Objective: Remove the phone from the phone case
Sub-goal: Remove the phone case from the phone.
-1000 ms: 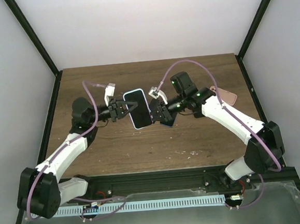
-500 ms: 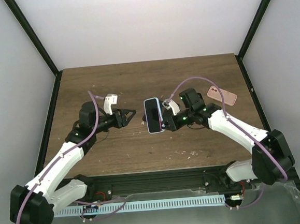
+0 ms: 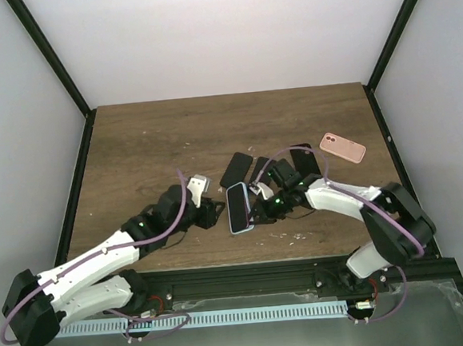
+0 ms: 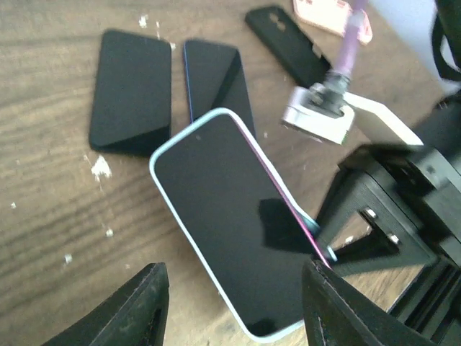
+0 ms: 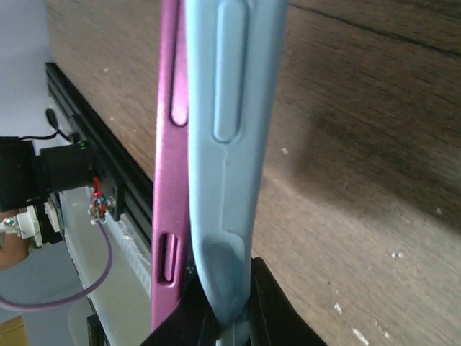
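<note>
The phone (image 3: 239, 207), black-screened with a magenta body, sits in a light blue phone case (image 3: 240, 229) near the table's front middle. My right gripper (image 3: 255, 214) is shut on the case's right edge. In the right wrist view the fingers pinch the blue phone case (image 5: 230, 144), and the magenta phone (image 5: 169, 144) stands just left of it, parted from that edge. My left gripper (image 3: 215, 214) is open. In the left wrist view its gripper (image 4: 234, 317) straddles the near end of the phone (image 4: 230, 245) without touching it, and the case rim (image 4: 266, 337) shows below.
Three black phones (image 3: 234, 169) (image 3: 260, 169) (image 3: 304, 163) lie flat behind the held one. A pink case (image 3: 343, 147) lies at the back right. The black front rail (image 3: 239, 272) runs close below both grippers.
My left gripper has let go of the phone and opened. Both arms have come toward the near edge, the right gripper carrying the cased phone down and nearer.
</note>
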`<state>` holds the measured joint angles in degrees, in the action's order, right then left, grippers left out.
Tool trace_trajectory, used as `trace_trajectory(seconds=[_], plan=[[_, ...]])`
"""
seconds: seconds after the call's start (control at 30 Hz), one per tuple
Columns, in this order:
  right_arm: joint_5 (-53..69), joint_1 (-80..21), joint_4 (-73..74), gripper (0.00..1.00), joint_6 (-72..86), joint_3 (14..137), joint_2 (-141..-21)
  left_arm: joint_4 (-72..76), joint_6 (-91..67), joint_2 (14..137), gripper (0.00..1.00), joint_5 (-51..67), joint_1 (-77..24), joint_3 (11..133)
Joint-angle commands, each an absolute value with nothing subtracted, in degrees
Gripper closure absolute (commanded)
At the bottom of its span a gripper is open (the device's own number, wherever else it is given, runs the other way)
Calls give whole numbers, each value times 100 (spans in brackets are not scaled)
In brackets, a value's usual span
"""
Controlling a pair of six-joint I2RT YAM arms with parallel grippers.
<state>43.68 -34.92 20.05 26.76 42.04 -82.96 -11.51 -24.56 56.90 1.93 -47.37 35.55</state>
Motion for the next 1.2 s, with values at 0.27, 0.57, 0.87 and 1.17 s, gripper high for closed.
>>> trace_trajectory(seconds=[0.27,0.57,0.87,1.17], plan=[[4749,-3928,1955,99,3287,5870,-10153,-1386,-2351,5741,45,-1572,-6075,3244],[4614,-3964,1832,99,3367,5778,-10241,-563,-2411,6321,45,-1764,-6232,2889],[4566,-3964,1751,99,3410,5703,-10352,-571,-2242,7169,46,-2065,-6284,3237],[4594,-3964,1734,99,3410,5674,-10353,-751,-1935,7746,51,-2387,-6311,3513]])
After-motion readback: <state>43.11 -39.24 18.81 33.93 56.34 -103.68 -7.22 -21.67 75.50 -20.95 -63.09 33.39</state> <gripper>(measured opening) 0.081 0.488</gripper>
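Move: The phone in its light blue case, its pink right edge already sprung out, hangs with its middle about 6 cm right of the open left hand, 2 cm ahead and 8 cm below. From the right hand, still pinching the case's right edge, that middle is some 4 cm left and 3 cm ahead, about level. From the left hand, on the table 14 cm down, the left dark phone is 18 cm ahead and 7 right, the right dark phone 16 ahead and 16 right. The phone and case are carried left and somewhat forward and down by the right hand, about 7 cm in all, its pinch on the case edge kept. The left hand drops some 10 cm to the phone's near end, first easing back, its fingers tipping about 25 degrees steeper and staying open around that end, the right finger coming up against the pink near-right corner. ##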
